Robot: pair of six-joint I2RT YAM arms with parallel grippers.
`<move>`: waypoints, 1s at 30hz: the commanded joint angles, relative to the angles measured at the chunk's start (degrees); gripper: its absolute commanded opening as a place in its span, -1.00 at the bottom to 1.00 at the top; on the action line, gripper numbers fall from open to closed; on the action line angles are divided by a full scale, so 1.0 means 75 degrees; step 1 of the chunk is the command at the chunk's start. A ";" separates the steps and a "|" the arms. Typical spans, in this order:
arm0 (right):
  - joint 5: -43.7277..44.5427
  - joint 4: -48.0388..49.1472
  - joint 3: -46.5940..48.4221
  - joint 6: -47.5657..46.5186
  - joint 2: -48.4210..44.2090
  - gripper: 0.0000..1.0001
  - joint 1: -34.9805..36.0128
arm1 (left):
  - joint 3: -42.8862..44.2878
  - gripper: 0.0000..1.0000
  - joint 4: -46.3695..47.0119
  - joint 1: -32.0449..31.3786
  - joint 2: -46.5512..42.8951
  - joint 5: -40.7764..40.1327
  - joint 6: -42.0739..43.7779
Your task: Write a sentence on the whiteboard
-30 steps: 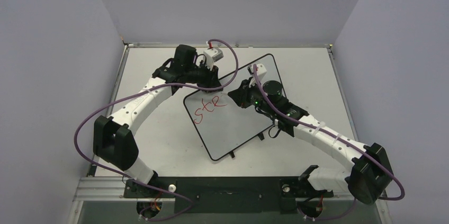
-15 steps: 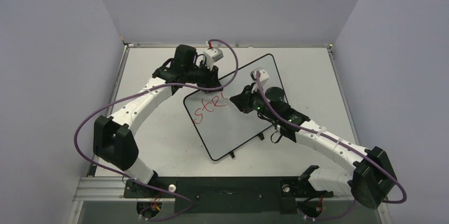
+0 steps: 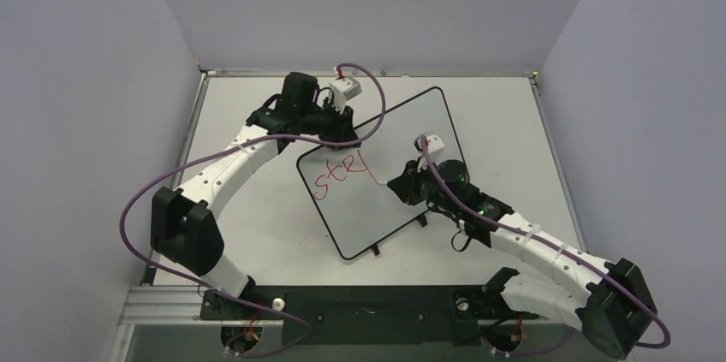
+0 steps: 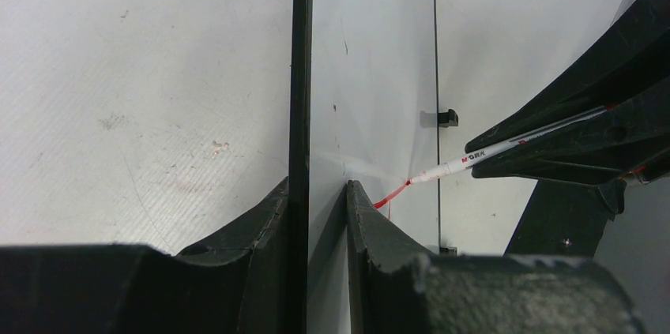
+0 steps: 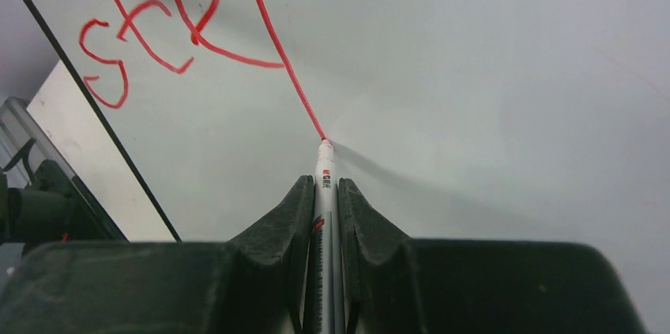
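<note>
The whiteboard [image 3: 389,208] lies slanted on the grey table. My left gripper [image 3: 339,133] is shut on its far left edge; in the left wrist view the jaws [image 4: 318,184] clamp the black frame of the whiteboard [image 4: 371,73]. My right gripper [image 3: 401,188] is shut on a white marker [image 5: 324,167] with its tip pressed on the whiteboard [image 5: 490,73]. The sentence [image 3: 336,175] is red lettering reading roughly "str". A long slanting stroke [image 5: 288,73] runs from it down to the tip. The marker [image 4: 474,159] also shows in the left wrist view.
Two small black feet [image 3: 421,220] stick out from the board's near right edge. Grey walls close in the table [image 3: 257,225] on three sides. Purple cables loop off both arms. A metal rail [image 3: 171,302] runs along the near edge by the arm bases.
My right gripper has slid toward the near right across the board, drawing a long red stroke from beside the third letter. The left gripper and the board have stayed put.
</note>
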 commanded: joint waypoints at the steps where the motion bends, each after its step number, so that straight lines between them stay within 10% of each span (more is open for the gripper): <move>1: 0.0157 -0.0911 0.0071 -0.0192 -0.0438 -1.00 0.0093 | 0.0121 -1.00 0.0753 0.0035 -0.0147 -0.0778 0.0753; 30: -0.0037 0.0203 0.2369 0.0055 0.0886 -1.00 0.0147 | 0.0129 -1.00 0.0751 0.0035 -0.0192 -0.0755 0.0758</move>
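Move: My right hand holds the marker, its nib on the board at the low end of the new slanting stroke. The stroke's top end lies about 7 cm ahead of that hand, 8 cm left and 5 cm higher. The letter e sits some 4 cm ahead and 10 cm left, the t about 2 cm ahead and 13 cm left, both roughly 4 cm up. From my left hand, the stroke's top is some 2 cm back, 2 cm right and 3 cm below. With the marker still gripped, I draw my right hand back and a little right to take the nib off the board, then swing it up some 9 cm, forward and left, alongside the stroke towards its top. There I sink 2 to 3 cm while easing on forward-left, bringing the nib close in beneath my left fingertips. My left hand stays still, pinching the board's upper edge. ##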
